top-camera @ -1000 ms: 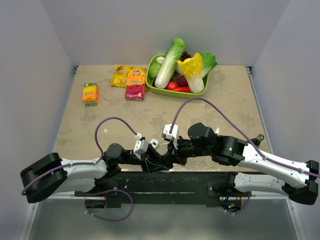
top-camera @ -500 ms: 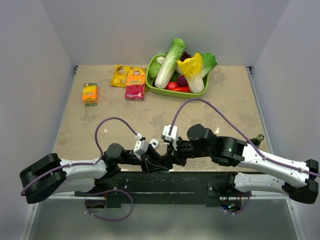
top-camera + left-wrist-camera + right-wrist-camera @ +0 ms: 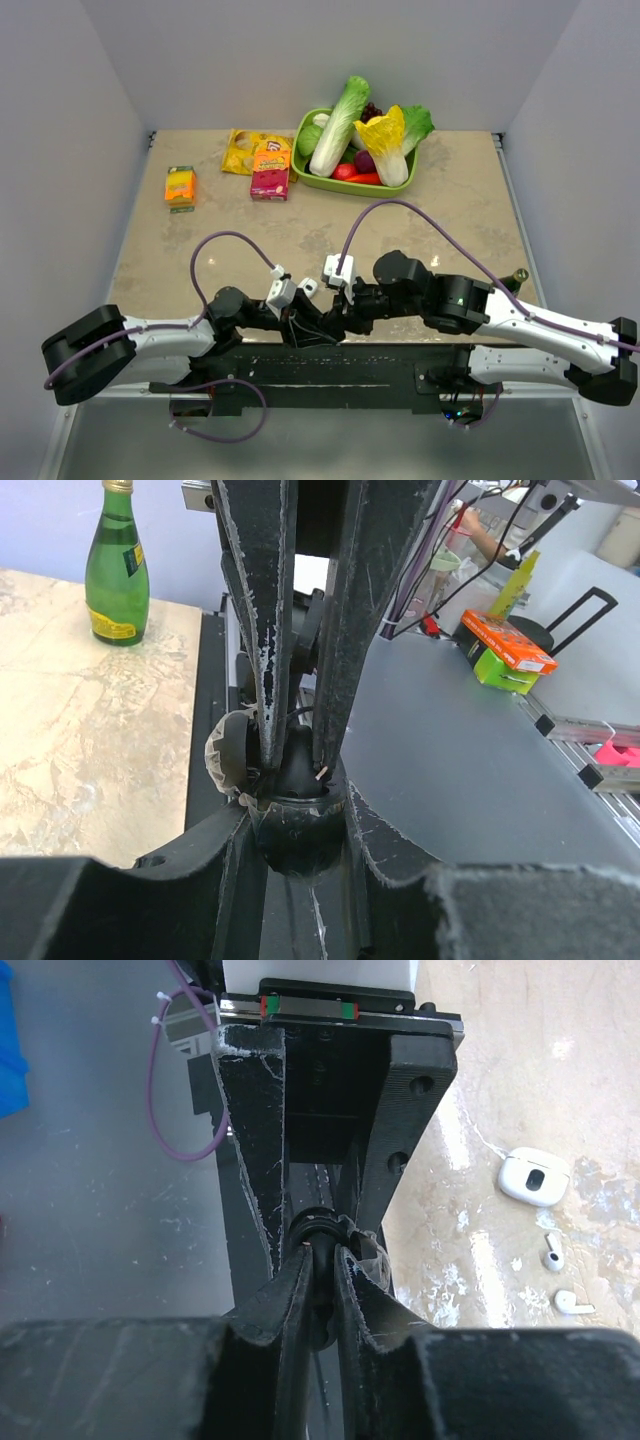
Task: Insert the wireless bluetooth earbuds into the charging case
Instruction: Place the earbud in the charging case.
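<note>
The white charging case lies with its lid shut on the marble table, off to the right in the right wrist view. Two white earbuds lie loose just nearer than it. Both arms meet tip to tip over the table's front edge. My left gripper is shut on a small black round thing with frayed tape on it. My right gripper faces it, jaws narrowly parted either side of that thing. Neither gripper touches the case or the earbuds.
A green bottle stands at the table's right front. A green basket of vegetables sits at the back, with snack boxes and a yellow bag to its left. The black base plate runs along the near edge.
The right gripper's jaws have parted a little from shut, and the right wrist has stayed in place. The left arm has stayed still.
</note>
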### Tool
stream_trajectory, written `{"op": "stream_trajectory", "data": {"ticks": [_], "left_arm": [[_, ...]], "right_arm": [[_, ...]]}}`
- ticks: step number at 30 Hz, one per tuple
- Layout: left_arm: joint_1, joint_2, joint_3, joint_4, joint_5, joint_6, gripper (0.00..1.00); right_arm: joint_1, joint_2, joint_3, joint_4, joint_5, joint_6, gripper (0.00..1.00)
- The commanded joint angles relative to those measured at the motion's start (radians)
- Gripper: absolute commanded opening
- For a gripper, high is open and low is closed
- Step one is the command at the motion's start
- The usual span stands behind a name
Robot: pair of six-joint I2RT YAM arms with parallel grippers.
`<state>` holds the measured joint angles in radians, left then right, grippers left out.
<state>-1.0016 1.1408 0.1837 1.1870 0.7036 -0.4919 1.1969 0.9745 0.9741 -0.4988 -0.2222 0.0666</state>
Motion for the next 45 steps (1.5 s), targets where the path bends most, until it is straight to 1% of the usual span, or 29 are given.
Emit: {"op": "stream_trajectory", "data": {"ticks": [1, 3, 5, 6, 8, 9, 12, 16, 19, 21, 22, 25, 26, 29, 31, 36, 38, 39, 40, 41, 42, 43, 45], "left_arm": [[-0.003, 0.002, 0.043, 0.22, 0.054, -0.045, 0.0], [-0.003, 0.004, 0.043, 0.229, 0.059, -0.048, 0.0], [-0.003, 0.005, 0.043, 0.227, 0.059, -0.05, 0.0], [-0.003, 0.005, 0.043, 0.226, 0.059, -0.05, 0.0], [-0.003, 0.011, 0.043, 0.229, 0.062, -0.048, 0.0], [-0.003, 0.013, 0.043, 0.227, 0.059, -0.048, 0.0], [-0.002, 0.022, 0.039, 0.229, 0.056, -0.045, 0.0], [-0.003, 0.025, 0.031, 0.227, 0.048, -0.04, 0.0], [-0.003, 0.027, 0.025, 0.226, 0.042, -0.034, 0.0], [-0.003, 0.03, 0.019, 0.22, 0.036, -0.028, 0.0], [-0.003, 0.028, 0.016, 0.22, 0.033, -0.025, 0.0], [-0.003, 0.022, 0.013, 0.211, 0.02, -0.014, 0.0], [-0.003, 0.02, 0.008, 0.207, 0.014, -0.013, 0.0], [-0.003, 0.002, 0.01, 0.183, 0.005, 0.001, 0.0], [-0.003, -0.006, 0.008, 0.172, -0.009, 0.013, 0.0], [-0.003, -0.038, 0.003, 0.128, -0.062, 0.048, 0.0], [-0.003, -0.058, -0.007, 0.105, -0.134, 0.061, 0.0], [-0.003, -0.068, -0.012, 0.089, -0.168, 0.076, 0.0], [-0.003, -0.078, -0.018, 0.07, -0.25, 0.084, 0.0], [-0.002, -0.102, -0.02, 0.009, -0.304, 0.091, 0.0], [0.0, -0.114, -0.023, -0.022, -0.367, 0.104, 0.0], [0.004, -0.127, -0.03, -0.055, -0.5, 0.102, 0.0], [0.035, -0.162, -0.038, -0.137, -0.632, 0.06, 0.0]], "right_arm": [[-0.002, -0.005, 0.015, -0.038, 0.066, -0.028, 0.17], [-0.002, -0.005, 0.015, -0.037, 0.069, -0.028, 0.16], [-0.002, -0.007, 0.017, -0.035, 0.069, -0.025, 0.16], [-0.002, -0.004, 0.017, -0.037, 0.069, -0.024, 0.21], [-0.002, -0.008, 0.02, -0.026, 0.076, -0.018, 0.27], [-0.002, -0.011, 0.021, -0.023, 0.08, -0.016, 0.31], [-0.002, -0.023, 0.028, -0.001, 0.098, -0.001, 0.39], [-0.002, -0.039, 0.037, 0.026, 0.132, 0.018, 0.45], [-0.002, -0.06, 0.049, 0.036, 0.159, 0.032, 0.47], [-0.002, -0.104, 0.06, 0.048, 0.199, 0.045, 0.49], [-0.002, -0.124, 0.058, 0.064, 0.264, 0.064, 0.49], [-0.002, -0.177, 0.043, 0.081, 0.378, 0.1, 0.51], [-0.002, -0.184, 0.029, 0.08, 0.456, 0.114, 0.5], [-0.002, -0.188, 0.011, 0.063, 0.513, 0.14, 0.5], [-0.002, -0.159, 0.009, 0.033, 0.512, 0.151, 0.5], [-0.002, -0.126, -0.032, 0.051, 0.41, 0.16, 0.5], [-0.002, -0.117, -0.051, 0.069, 0.418, 0.176, 0.51], [-0.002, -0.117, -0.055, 0.071, 0.455, 0.182, 0.51], [-0.003, -0.115, -0.064, 0.071, 0.492, 0.2, 0.51], [-0.003, -0.118, -0.071, 0.071, 0.53, 0.217, 0.52], [-0.002, -0.123, -0.08, 0.081, 0.602, 0.245, 0.52], [-0.002, -0.126, -0.11, 0.094, 0.625, 0.254, 0.52], [-0.003, -0.137, -0.143, 0.129, 0.655, 0.277, 0.53]]}}
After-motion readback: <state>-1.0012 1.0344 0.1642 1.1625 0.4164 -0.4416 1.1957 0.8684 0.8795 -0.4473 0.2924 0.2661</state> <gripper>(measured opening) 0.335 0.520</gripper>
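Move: Just past the right hand's downward-slanting fingertips, roughly 2 cm to the left and 1 cm lower, is the open black charging case, with the earbud at its mouth. The left hand still grips the case, whose middle is about 1 cm to its right. Some 15 cm below the right hand, the white case lies about 12 cm ahead and 6 cm left; one white earbud lies 12 cm straight ahead, another 12 cm ahead and 4 cm right. Spreading its fingers to about half open, the right hand lets go of the black earbud, lifts some 6 cm while going forward and right, away from the case, then sinks back to its starting height beyond the case's forward side, turning about 30 degrees clockwise. The left hand keeps its hold on the case, almost still at first, then carries it up and about 4.5 cm forward, turning counter-clockwise. ##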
